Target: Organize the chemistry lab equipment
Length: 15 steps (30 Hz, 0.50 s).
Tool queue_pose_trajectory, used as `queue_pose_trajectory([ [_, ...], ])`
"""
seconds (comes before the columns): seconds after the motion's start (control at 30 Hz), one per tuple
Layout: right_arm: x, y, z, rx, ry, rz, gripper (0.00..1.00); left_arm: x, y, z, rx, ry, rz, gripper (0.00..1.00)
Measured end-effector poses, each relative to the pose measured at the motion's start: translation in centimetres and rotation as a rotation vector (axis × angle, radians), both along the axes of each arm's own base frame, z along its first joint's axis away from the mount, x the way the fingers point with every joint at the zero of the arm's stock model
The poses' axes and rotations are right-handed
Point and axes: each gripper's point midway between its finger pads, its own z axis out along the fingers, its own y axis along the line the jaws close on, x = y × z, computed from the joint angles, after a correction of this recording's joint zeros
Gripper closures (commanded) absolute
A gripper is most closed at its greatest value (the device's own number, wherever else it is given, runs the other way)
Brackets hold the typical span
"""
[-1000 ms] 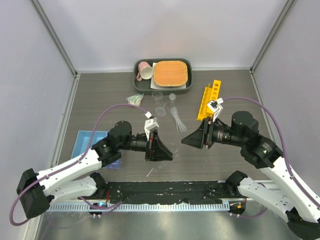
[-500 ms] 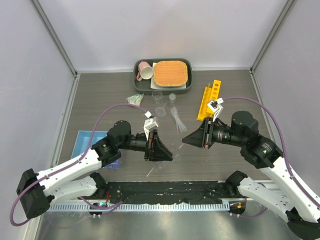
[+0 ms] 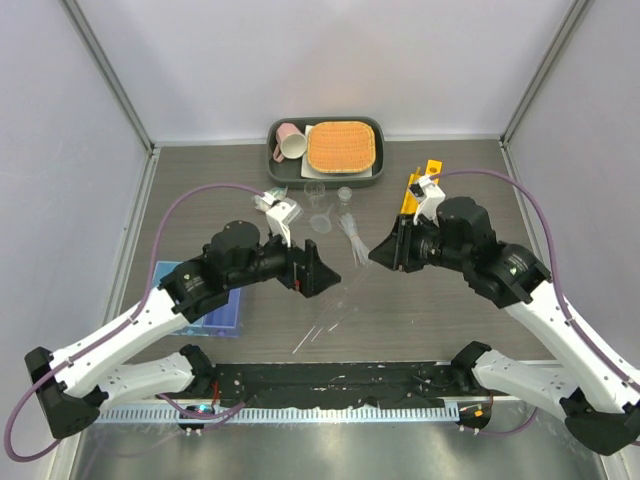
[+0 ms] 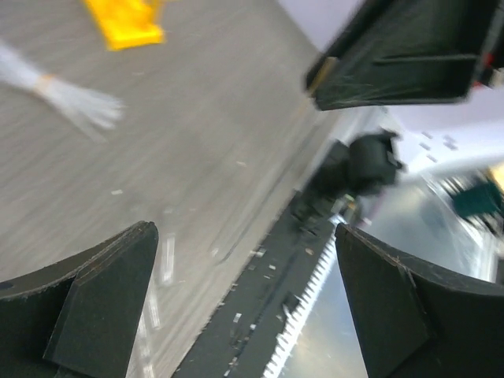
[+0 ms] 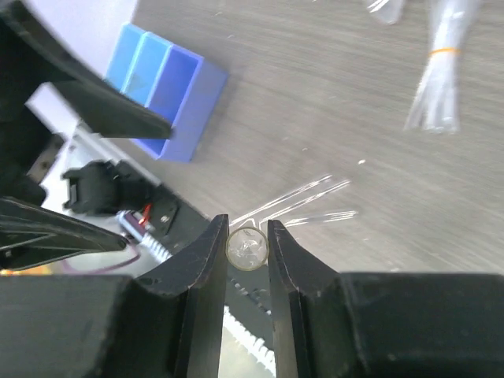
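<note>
My right gripper [image 5: 248, 246] [image 3: 383, 254] is shut on a thin glass tube [image 5: 248, 248], seen end-on between its fingers above the table. My left gripper [image 4: 246, 295] [image 3: 318, 274] stands wide open with nothing between its jaws, facing the right gripper across a small gap. Several more thin glass tubes [image 3: 315, 335] [image 5: 303, 201] lie on the table near the front edge. The banded pipettes [image 3: 352, 235] [image 5: 441, 79], small beakers [image 3: 315, 190] and funnel [image 3: 320, 220] lie mid-table. The yellow rack [image 3: 415, 200] [image 4: 126, 20] is at right. The blue tray [image 3: 185, 295] [image 5: 161, 79] sits at left, partly under the left arm.
A dark tray [image 3: 375, 172] at the back holds a pink mug [image 3: 290, 143] and an orange woven mat [image 3: 342, 146]. A small pale packet [image 3: 268, 200] lies left of the beakers. The white toothed rail [image 3: 330, 385] runs along the near edge. Grey walls close both sides.
The left gripper opened, let go of the glass tube and swung toward the back. The right gripper closed on the tube and moved farther from the front edge with it.
</note>
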Motion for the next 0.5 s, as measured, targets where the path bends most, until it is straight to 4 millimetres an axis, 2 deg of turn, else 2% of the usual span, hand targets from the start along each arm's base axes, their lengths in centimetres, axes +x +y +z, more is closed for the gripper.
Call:
queue_pose_trajectory([
  [0.07,1.6,-0.6,-0.4,-0.071,-0.01,-0.062,0.88,1.7,1.4,0.0,0.056,-0.005,0.129,0.0],
  [0.17,4.4,-2.0,-0.3,-0.179,-0.05,-0.176,0.88,3.0,3.5,-0.9,0.13,-0.002,0.254,0.0],
  [0.33,9.4,-3.9,1.5,-0.313,-0.131,-0.363,0.89,3.1,6.2,-2.7,0.203,0.008,0.348,0.0],
  [0.5,14.8,-6.5,3.0,-0.391,-0.157,-0.543,0.91,2.5,7.6,-4.7,0.226,0.029,0.377,0.0],
])
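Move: The right hand already holds a glass tube; the yellow rack it is taken to has its middle about 29 cm ahead of that hand, 15 cm to its right and 25 cm below. The pipette bundle lies 20 cm ahead and 1 cm left, the dark tray 47 cm ahead and 9 cm left, both roughly 27 cm down. The loose tubes are almost straight under the empty left hand, 1 cm back, 1 cm right, 27 cm below, with the blue bin 7 cm ahead and 27 cm left of it. Keeping its pinch on the glass tube, the right hand carries it forward about 15 cm towards the yellow rack, bearing right as well, while the wrist turns clockwise some 30 degrees and its left side rolls down. The left hand, still wide open and touching nothing, pulls away to the left about 8 cm, then also sinks, turning counter-clockwise. ##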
